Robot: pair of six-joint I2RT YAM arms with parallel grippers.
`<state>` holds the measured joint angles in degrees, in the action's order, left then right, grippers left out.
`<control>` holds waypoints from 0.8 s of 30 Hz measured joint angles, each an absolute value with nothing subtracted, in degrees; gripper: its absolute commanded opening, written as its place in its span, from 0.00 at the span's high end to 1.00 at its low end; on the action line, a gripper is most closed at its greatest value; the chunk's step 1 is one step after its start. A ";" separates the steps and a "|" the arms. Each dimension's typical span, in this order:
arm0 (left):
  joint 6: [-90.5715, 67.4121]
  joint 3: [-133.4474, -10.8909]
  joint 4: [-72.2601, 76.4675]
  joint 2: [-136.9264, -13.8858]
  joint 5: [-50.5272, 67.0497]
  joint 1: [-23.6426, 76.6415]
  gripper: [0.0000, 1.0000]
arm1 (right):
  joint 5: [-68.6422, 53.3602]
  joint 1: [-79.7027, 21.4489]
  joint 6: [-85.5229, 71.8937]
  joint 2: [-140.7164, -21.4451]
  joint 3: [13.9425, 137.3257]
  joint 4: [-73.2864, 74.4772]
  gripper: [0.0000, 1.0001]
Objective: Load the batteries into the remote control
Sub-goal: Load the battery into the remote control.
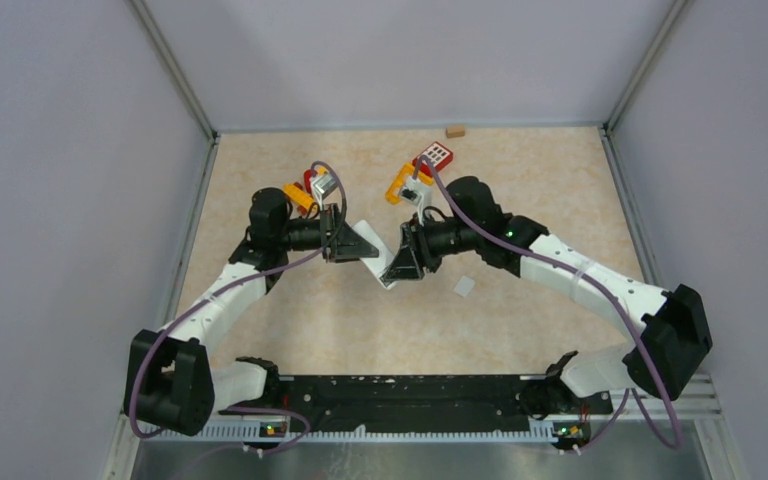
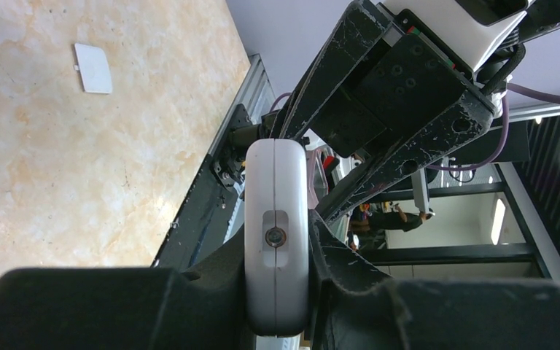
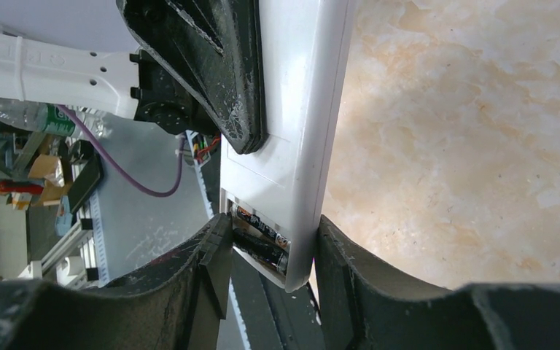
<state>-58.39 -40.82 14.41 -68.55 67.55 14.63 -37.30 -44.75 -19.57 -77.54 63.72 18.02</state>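
The white remote control (image 1: 376, 252) hangs above the table between both arms. My left gripper (image 1: 358, 243) is shut on one end of it; in the left wrist view the remote (image 2: 277, 189) is seen end-on, clamped between the fingers of that gripper (image 2: 277, 292). My right gripper (image 1: 400, 262) straddles the other end, its jaws close on either side with a thin gap on one side. The right wrist view shows the remote (image 3: 299, 109) with its back compartment uncovered and two batteries inside, one with an orange-brown label (image 3: 262, 224), one dark (image 3: 264, 249), between the fingers of the right gripper (image 3: 273, 292).
A small white square cover (image 1: 465, 286) lies flat on the table to the right of the grippers, also seen in the left wrist view as the cover (image 2: 92, 68). A red item with white buttons (image 1: 436, 155) and a small brown block (image 1: 455, 130) sit near the back wall.
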 measured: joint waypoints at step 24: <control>-55.53 -42.24 9.89 -68.79 66.54 14.63 1.00 | -33.76 -44.73 -20.58 -76.62 62.98 17.23 0.24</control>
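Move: The battery just laid in the remote control's open compartment lies right between the right hand's fingers, within about 1 cm of the hand point, slightly back and left. The remote's middle stands some 4 cm ahead and 3 cm to the left of that hand; the white cover lies on the table about 7 cm ahead, 17 cm to the right and 21 cm below. From the left hand, holding the remote, the battery is roughly 5 cm back, 4 cm right and 2 cm lower. The right hand keeps its fingers about the battery end of the remote, one at the battery's rear end and the other along the remote's front side, pinching for a moment and closing barely further. It then opens them from less than half to about three quarters, letting go on both sides while drifting about 1 cm forward and turning slightly clockwise, as the left hand keeps its grip on the remote and almost stays in place. ##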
